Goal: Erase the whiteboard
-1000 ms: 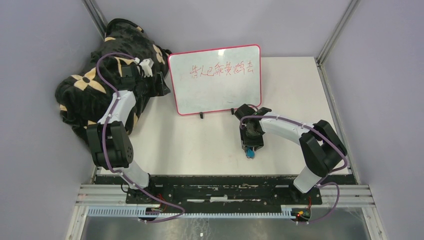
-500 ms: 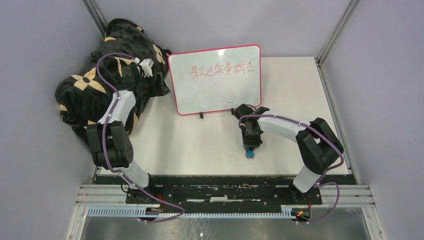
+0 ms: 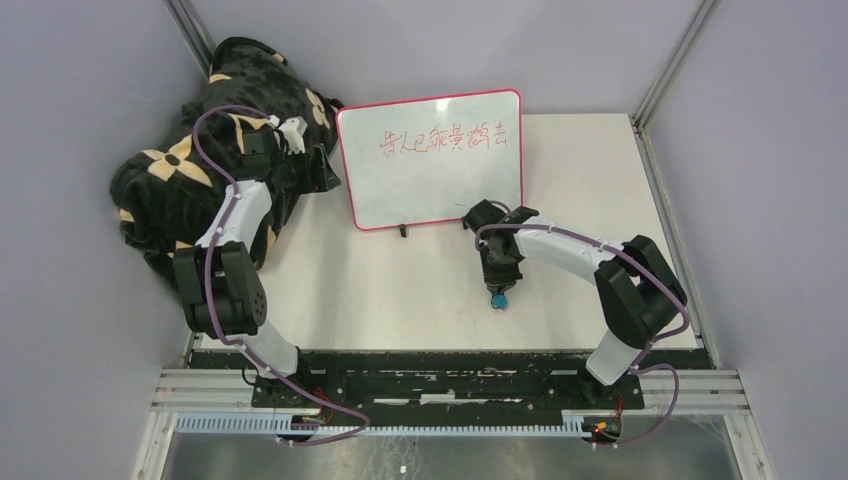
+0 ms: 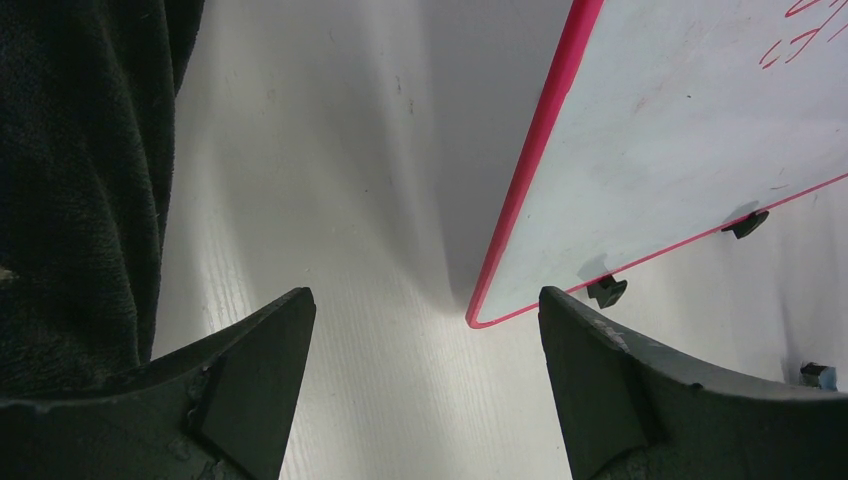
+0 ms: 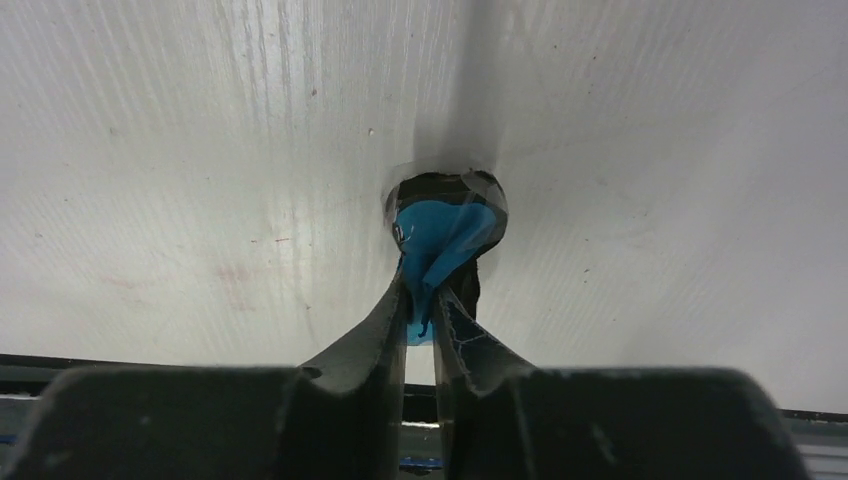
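The whiteboard (image 3: 432, 160) stands tilted at the back of the table, white with a red-pink frame, red writing along its top and two black feet on its lower edge. Its lower left corner shows in the left wrist view (image 4: 640, 170). My right gripper (image 3: 498, 290) is shut on a small blue eraser (image 3: 497, 299), in front of the board's lower right corner, also in the right wrist view (image 5: 438, 235). My left gripper (image 3: 325, 172) is open and empty, just left of the board; in the left wrist view (image 4: 425, 310) the board's corner lies between its fingertips.
A black blanket with tan flower patterns (image 3: 200, 150) is heaped at the back left, under and beside the left arm. Grey walls close in the table (image 3: 400, 290) on three sides. A black rail (image 3: 450, 365) runs along the near edge.
My right gripper has moved a little toward the board with the blue eraser held in it. The left arm and the board have not moved.
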You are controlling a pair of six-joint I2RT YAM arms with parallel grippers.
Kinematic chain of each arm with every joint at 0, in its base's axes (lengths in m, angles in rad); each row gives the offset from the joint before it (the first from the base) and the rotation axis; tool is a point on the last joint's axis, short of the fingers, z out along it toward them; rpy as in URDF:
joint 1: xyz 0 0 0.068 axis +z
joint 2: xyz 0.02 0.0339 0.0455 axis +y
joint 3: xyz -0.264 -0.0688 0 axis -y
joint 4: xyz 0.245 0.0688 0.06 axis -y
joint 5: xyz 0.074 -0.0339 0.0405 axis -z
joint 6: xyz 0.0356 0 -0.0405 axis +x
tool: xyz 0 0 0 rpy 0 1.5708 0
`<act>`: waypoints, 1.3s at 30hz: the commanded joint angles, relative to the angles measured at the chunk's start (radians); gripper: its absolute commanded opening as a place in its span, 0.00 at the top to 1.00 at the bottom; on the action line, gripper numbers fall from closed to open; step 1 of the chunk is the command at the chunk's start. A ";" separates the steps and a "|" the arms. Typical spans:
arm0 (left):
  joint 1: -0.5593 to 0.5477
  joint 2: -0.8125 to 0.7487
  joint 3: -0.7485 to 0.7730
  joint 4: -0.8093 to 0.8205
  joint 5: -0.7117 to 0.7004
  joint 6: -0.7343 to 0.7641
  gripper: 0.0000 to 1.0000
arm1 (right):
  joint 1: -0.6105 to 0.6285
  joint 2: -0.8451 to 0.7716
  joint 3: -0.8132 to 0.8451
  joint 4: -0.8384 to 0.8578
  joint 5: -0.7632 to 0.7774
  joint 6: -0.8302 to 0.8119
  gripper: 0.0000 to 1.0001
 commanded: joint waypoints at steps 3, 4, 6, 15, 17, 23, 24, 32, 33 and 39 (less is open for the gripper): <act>-0.001 0.002 0.034 0.008 -0.004 0.000 0.11 | 0.004 -0.015 0.020 -0.004 0.026 -0.004 0.64; 0.000 0.001 0.031 0.008 -0.005 0.000 0.11 | 0.005 -0.008 0.013 0.001 0.022 -0.001 0.61; -0.001 -0.001 0.027 0.008 -0.008 0.001 0.11 | 0.005 0.003 0.001 0.011 0.011 0.003 0.57; 0.001 -0.003 0.014 0.012 -0.005 -0.004 0.11 | 0.005 0.029 -0.002 0.008 0.027 -0.001 0.56; -0.001 -0.004 0.011 0.014 -0.004 -0.005 0.11 | 0.005 0.029 -0.008 0.005 0.031 -0.001 0.56; 0.000 -0.004 0.006 0.017 -0.004 -0.006 0.11 | 0.004 0.025 -0.028 0.007 0.045 0.006 0.57; 0.000 -0.005 0.005 0.017 -0.003 -0.006 0.11 | 0.005 0.022 -0.029 0.004 0.050 0.008 0.56; 0.000 -0.003 0.004 0.019 0.001 -0.010 0.11 | 0.005 -0.073 -0.034 -0.031 0.112 0.037 0.53; 0.000 -0.003 0.003 0.019 0.002 -0.012 0.11 | 0.005 -0.074 -0.035 -0.033 0.113 0.037 0.53; -0.001 -0.001 -0.003 0.022 0.005 -0.012 0.11 | 0.005 -0.051 -0.053 -0.025 0.123 0.037 0.51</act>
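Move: The eraser's middle is just under my right fingertips, about 1 cm ahead and 2 cm down, and the tips are nearly shut on its blue top. From that hand the whiteboard's middle lies some 27 cm ahead and 14 cm to the left, at much the same height; the nearer black clip is about 14 cm ahead and 7 cm left. From my idle left hand the eraser is roughly 23 cm back, 33 cm right and 14 cm down. I open my right fingers from nearly shut to almost half wide, giving up the pinch on the blue top, and sink about 1 cm to straddle the eraser. Then I shift some 2 cm to the right, dragging the eraser along between the fingers and rising a little over 1 cm towards the end, with a slight roll of the wrist. ##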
